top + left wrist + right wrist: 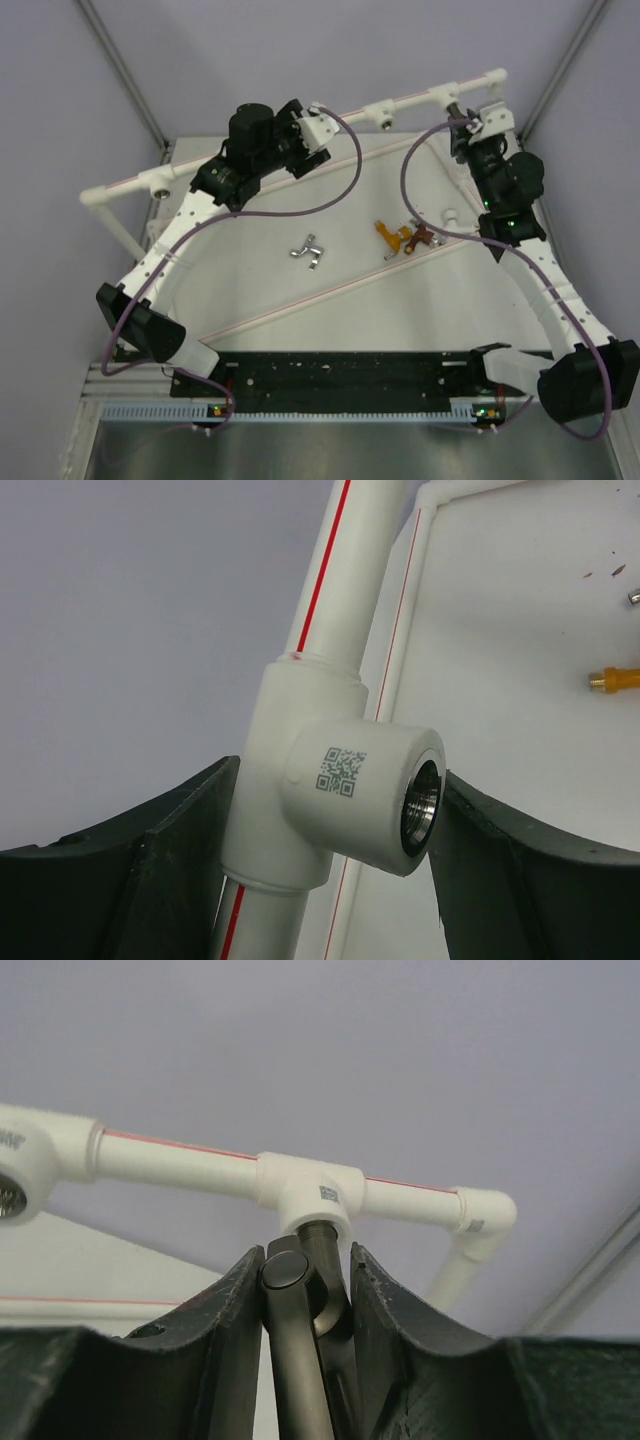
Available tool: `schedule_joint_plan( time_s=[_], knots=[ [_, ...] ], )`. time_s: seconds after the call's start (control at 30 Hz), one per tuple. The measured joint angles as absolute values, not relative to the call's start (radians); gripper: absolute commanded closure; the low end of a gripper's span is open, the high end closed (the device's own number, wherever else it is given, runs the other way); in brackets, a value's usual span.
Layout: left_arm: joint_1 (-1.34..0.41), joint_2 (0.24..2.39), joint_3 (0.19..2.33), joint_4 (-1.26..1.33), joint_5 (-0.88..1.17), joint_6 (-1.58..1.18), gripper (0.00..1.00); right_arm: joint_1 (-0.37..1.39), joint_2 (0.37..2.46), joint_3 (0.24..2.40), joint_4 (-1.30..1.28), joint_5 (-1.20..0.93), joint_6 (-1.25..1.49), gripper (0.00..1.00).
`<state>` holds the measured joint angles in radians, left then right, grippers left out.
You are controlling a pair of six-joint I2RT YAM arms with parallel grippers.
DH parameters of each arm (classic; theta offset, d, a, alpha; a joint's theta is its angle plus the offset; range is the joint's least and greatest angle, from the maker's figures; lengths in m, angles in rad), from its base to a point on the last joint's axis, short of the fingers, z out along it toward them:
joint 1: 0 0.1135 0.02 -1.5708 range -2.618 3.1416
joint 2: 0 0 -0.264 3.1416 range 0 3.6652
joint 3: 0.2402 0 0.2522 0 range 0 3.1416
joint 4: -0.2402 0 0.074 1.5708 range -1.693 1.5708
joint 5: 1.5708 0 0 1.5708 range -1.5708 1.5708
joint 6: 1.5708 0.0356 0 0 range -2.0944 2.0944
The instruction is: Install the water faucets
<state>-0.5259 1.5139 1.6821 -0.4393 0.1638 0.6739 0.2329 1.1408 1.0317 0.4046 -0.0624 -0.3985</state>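
Observation:
My right gripper [308, 1252] is shut on the dark grey faucet [300, 1340]. The faucet's threaded end sits in the mouth of a white tee socket [318, 1195] on the back pipe, near its right corner [455, 98]. My left gripper [338, 775] is shut on another white pipe socket [370, 790] with a metal-threaded hole, one finger on each side of it [318, 125]. On the table lie a silver faucet [308, 250], an orange-gold faucet [390, 235], a reddish-brown faucet [422, 238] and a white faucet [450, 215].
The white pipe frame [230, 160] with red stripes runs along the back and left of the table. More sockets sit on it at the left corner [160, 185] and in the middle [382, 115]. Purple cables loop over both arms.

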Motion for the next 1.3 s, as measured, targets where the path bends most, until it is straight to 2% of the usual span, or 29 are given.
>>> schedule_joint_plan(
  time_s=[0.37,0.4,0.57,0.6,0.63,0.8,0.97,1.17,1.3],
  knots=[
    [-0.526,1.507,1.677,-0.445,0.174,0.684,0.26,0.057,1.162,1.08,0.315,0.049,0.715,1.0],
    [-0.526,1.507,1.677,-0.446,0.175,0.686,0.26,0.047,1.163,1.08,0.294,0.056,0.814,0.97],
    [-0.524,1.502,1.674,-0.453,0.182,0.696,0.27,0.007,1.178,1.053,0.229,0.059,1.288,0.65],
    [-0.524,1.5,1.673,-0.454,0.182,0.696,0.27,0.003,1.181,1.046,0.229,0.058,1.355,0.15],
    [-0.524,1.499,1.673,-0.454,0.182,0.696,0.27,0.001,1.184,1.035,0.231,0.057,1.432,0.01],
    [-0.523,1.493,1.666,-0.453,0.191,0.702,0.27,0.012,1.209,0.971,0.234,-0.007,1.688,0.01],
    [-0.522,1.492,1.664,-0.451,0.194,0.703,0.27,-0.005,1.204,0.969,0.242,-0.031,1.715,0.01],
    [-0.522,1.491,1.663,-0.45,0.194,0.704,0.27,-0.03,1.081,0.966,0.192,0.029,1.494,0.01],
    [-0.522,1.491,1.662,-0.45,0.195,0.706,0.27,-0.031,0.945,0.963,0.177,0.072,1.141,0.01]
  ],
)
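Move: The pipe tee that the gripped dark faucet is screwed into lies about 6 cm ahead of the right hand, 2 cm to its left and 1 cm higher. The next empty tee is roughly 12 cm to this hand's left and 3 cm ahead; the end elbow is some 9 cm ahead and 6 cm to its right. From the left hand, the faucet's tee is about 21 cm to the right and 6 cm ahead, near its own height. Keep the left fingers around their own tee. Roll the right gripper clockwise, as seen looking forward, some 100 degrees with the dark faucet still pinched, swinging it about 6 cm right and then down; open wide, dip a little lower, then pull back about 7 cm, up and right away from the faucet, starting to unroll. ##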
